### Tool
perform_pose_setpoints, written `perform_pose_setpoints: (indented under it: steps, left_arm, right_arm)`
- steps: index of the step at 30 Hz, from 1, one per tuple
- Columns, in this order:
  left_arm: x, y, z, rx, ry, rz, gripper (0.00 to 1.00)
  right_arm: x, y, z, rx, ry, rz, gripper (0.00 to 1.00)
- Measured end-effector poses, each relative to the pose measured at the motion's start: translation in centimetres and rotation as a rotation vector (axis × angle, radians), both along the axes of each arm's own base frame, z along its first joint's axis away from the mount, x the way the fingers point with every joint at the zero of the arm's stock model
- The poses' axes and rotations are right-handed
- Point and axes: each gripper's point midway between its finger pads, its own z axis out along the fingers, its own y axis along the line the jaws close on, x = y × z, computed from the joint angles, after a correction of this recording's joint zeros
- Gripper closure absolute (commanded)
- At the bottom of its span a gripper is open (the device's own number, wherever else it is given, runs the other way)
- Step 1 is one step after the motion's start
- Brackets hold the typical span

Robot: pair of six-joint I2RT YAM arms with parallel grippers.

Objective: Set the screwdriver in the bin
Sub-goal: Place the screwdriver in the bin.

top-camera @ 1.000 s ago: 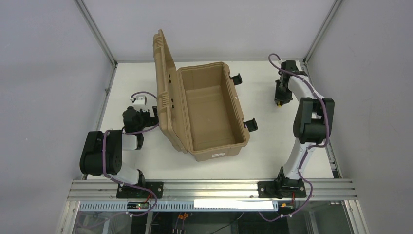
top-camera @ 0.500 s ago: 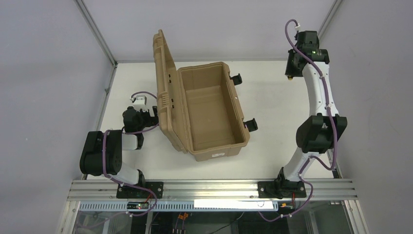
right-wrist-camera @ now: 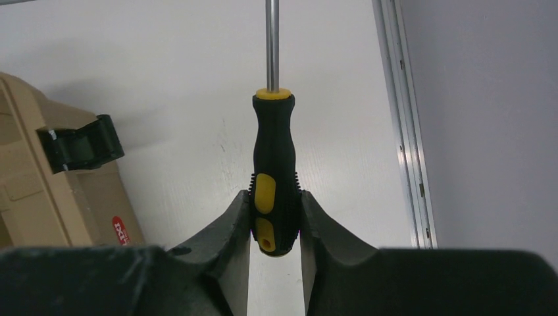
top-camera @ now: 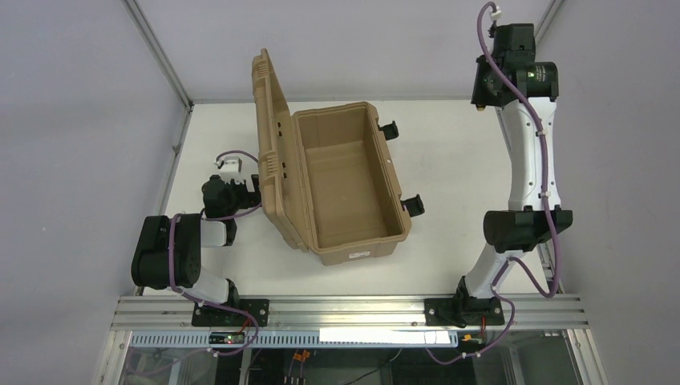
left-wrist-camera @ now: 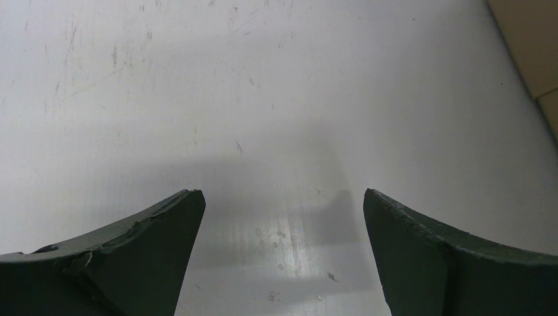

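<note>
The screwdriver has a black handle with yellow patches and a thin metal shaft pointing away from the wrist. My right gripper is shut on the butt end of its handle. In the top view that gripper is raised high over the table's far right corner, to the right of the bin. The bin is a tan case standing open in the middle, with its ribbed lid upright on the left. My left gripper is open over bare table, just left of the lid.
Two black latches stick out from the bin's right side; one latch shows in the right wrist view. A metal frame rail and grey walls bound the table on the right.
My right arm has risen and stretched toward the far right corner, carrying the screwdriver up from the table. The left arm and the bin have not moved.
</note>
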Motion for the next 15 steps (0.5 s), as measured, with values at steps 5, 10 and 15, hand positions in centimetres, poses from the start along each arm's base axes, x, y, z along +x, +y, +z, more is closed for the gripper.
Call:
perform_pose_setpoints:
  steps: [5,10,15]
  left_arm:
    - [0.0,0.0,0.0,0.0,0.0,0.0,0.01]
    - [0.0,0.0,0.0,0.0,0.0,0.0,0.01]
    - [0.0,0.0,0.0,0.0,0.0,0.0,0.01]
  right_arm:
    - [-0.8,4.1,0.7,-0.01,-0.001,0.069,0.95]
    - [-1.7,9.0,1.3,0.004,-0.012,0.153,0.96]
    - [-2.2,14.2,1.3,0.024,-0.02,0.23,0.96]
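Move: High on the right, the right hand already holds the screwdriver by its handle; the open bin's middle lies about 29 cm to its left, 5 cm back and 27 cm below. On the bin's near side, one black latch is some 19 cm left and 8 cm ahead, the other 13 cm left and 12 cm back; the raised lid stands about 47 cm left, 3 cm back. For the left hand, the bin is roughly 31 cm right, 2 cm back. Swinging left towards the open bin, the right arm carries the screwdriver about 14 cm at nearly level height, easing back only slightly, and picks up speed after a slow start. The hand turns counter-clockwise some 15 degrees on the way, its fingers still pinching the handle, shaft pointing out ahead. ##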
